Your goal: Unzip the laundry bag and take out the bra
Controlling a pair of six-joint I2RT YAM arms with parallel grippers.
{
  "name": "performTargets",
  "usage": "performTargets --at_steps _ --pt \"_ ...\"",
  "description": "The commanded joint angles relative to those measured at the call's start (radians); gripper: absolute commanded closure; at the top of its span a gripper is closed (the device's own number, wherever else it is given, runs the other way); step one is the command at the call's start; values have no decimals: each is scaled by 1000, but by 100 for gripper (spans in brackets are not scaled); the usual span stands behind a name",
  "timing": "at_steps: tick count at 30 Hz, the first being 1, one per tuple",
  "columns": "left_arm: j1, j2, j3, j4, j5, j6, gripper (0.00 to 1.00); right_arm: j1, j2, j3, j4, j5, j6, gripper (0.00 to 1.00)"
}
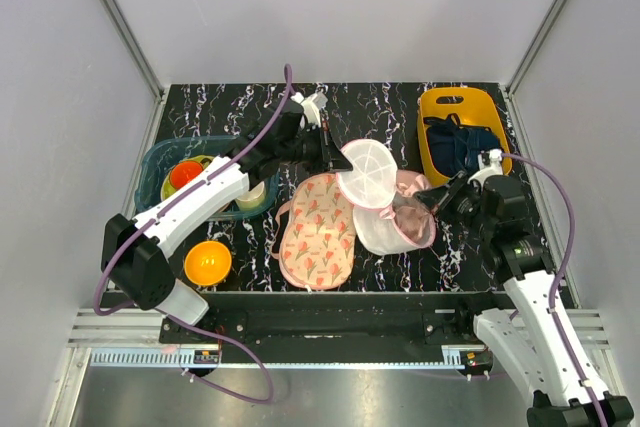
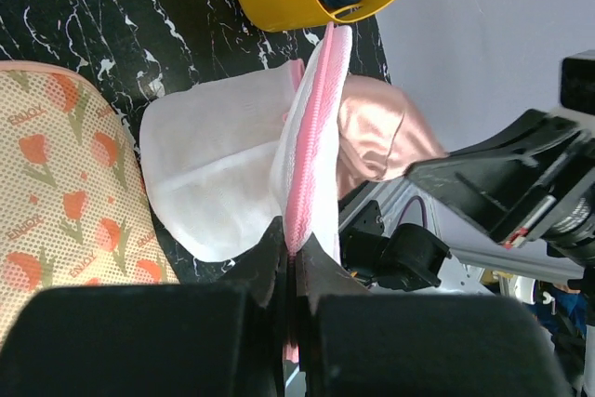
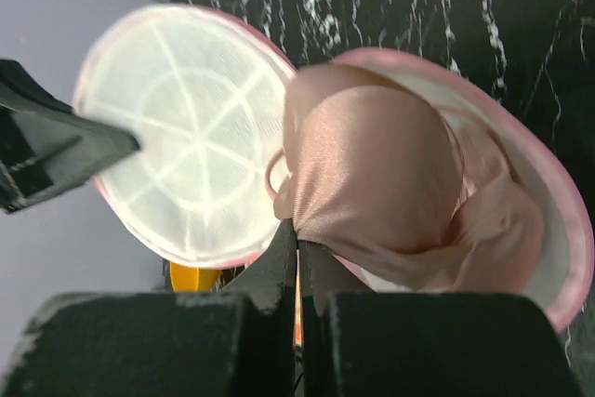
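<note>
The laundry bag (image 1: 385, 232) lies open at mid-table, and its round white mesh lid (image 1: 367, 172) stands raised. My left gripper (image 1: 333, 159) is shut on the lid's pink zipper trim (image 2: 311, 146), with the jaws pinched at the rim (image 2: 294, 246). The pale pink bra (image 1: 412, 190) bulges out of the open bag (image 3: 562, 230). My right gripper (image 1: 432, 199) is shut on a fold of the bra (image 3: 390, 174), its jaws meeting at the fabric's edge (image 3: 297, 237). In the right wrist view the lid (image 3: 186, 137) stands to the left of the bra.
A floral-print peach pad (image 1: 318, 230) lies just left of the bag. A yellow basket (image 1: 440, 107) holding a dark navy garment (image 1: 460, 144) stands at the back right. A teal bin (image 1: 160, 159) and an orange bowl (image 1: 207, 262) are on the left.
</note>
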Motion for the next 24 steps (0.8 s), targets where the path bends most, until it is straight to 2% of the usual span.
performTargets --at_steps 1,11,16,24 --pt "7 -4 13 52 -28 -16 100 6 -30 15 -4 -85 -21 100" --pt "6 22 5 41 -28 -33 100 5 42 323 16 -8 -34 100" --pt "8 31 -7 55 -29 -51 100 5 106 441 77 108 -32 100" --pt "8 23 -46 54 -20 -45 100 5 276 711 87 303 -175 100"
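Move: The right hand already pinches the bra about 20 cm over the table. The laundry bag's open body lies some 6 cm ahead of it, 2 cm left and 17 cm below. The white mesh lid is about 13 cm to its left and 4 cm ahead, slightly lower, and the yellow bin some 22 cm ahead, 14 cm right and 15 cm below. From the left hand, which holds the lid's edge, the bag's body is roughly 14 cm right, 2 cm ahead and 18 cm down. Still pinching the bra, the right hand draws it up out of the laundry bag: after a tiny dip back and down it climbs fast, about 20 cm, easing a few cm forward and to the right towards the end, while the fingers tip up some 25 degrees. The left hand keeps its grip on the lid's edge and sinks about 2 cm. ##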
